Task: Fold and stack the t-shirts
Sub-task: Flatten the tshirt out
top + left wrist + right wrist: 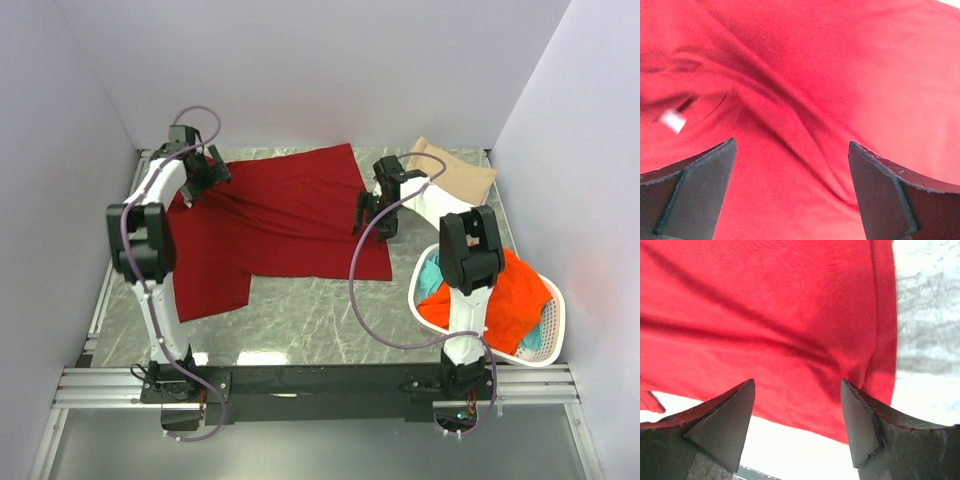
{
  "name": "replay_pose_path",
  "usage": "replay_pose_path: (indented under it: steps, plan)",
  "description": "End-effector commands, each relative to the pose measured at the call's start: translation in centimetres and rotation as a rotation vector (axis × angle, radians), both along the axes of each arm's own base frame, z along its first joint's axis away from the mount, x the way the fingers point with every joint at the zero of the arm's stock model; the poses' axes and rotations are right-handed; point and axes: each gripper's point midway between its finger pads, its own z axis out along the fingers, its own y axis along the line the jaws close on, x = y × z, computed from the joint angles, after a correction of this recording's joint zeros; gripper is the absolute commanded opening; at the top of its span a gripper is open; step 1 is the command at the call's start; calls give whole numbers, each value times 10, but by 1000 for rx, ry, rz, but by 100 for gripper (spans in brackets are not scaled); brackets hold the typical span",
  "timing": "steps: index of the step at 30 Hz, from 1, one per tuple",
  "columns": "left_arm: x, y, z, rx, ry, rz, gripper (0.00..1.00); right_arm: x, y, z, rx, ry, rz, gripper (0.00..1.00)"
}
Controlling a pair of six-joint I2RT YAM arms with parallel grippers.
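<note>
A dark red t-shirt [280,215] lies spread and wrinkled on the marble table [320,310]. My left gripper [197,188] hovers open over its far left part; in the left wrist view the left gripper [792,145] has only red cloth [840,75] under it, and a small white neck label [672,121] shows to the left. My right gripper [374,226] stands open at the shirt's right edge; in the right wrist view the right gripper [797,382] straddles the hem of the red cloth [765,305]. A tan t-shirt [462,175] lies at the back right.
A white oval laundry basket [556,322] stands at the right beside the right arm's base, holding an orange-red t-shirt [512,295] and a teal one [431,281]. White walls close in the table at the back and on both sides.
</note>
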Motion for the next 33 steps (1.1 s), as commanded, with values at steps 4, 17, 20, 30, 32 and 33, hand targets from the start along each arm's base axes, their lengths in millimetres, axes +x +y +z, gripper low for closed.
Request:
replay_pose_path:
  steps: [4, 17, 20, 30, 32, 33]
  plan:
    - [-45, 14, 74, 3, -93, 89, 100, -5, 29, 60, 38, -146, 79, 76]
    - [-85, 56, -12, -183, 25, 185, 100, -8, 72, 29, 114, -115, 121, 76]
    - [-81, 61, -23, -188, 28, 191, 100, -9, 74, 22, 120, -104, 123, 75]
    - [-63, 78, -52, -127, 79, 190, 99, -2, 76, 2, 96, -58, 114, 75]
    - [-63, 81, -62, -113, 112, 192, 99, 1, 78, 3, 108, -51, 109, 75]
    - [-57, 84, -59, -106, 102, 192, 100, 2, 79, 0, 110, -44, 105, 75]
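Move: The left hand, just clear of the red t-shirt, goes for the shirt's left side, about 10 cm back, 6 cm left and 5 cm down; the white tag is some 5 cm back and 5 cm left of the hand, and the near sleeve roughly 27 cm straight back. From the right hand, its pressing spot on the shirt's right half is 7 cm left, 1 cm back and 2 cm down. The shirt's near right corner lies 13 cm back and 3 cm right of that hand, the tan pile 11 cm ahead and 18 cm right. Hop the left gripper, fingers spread, up and back about 10 cm and 6 cm left over the shirt, set it down on the shirt's left side, then slide it some 4 cm forward, pushing the cloth along. Meanwhile lift the right gripper about 4 cm, carry it 7 cm left, and lower it, still open, onto the shirt's right half. ##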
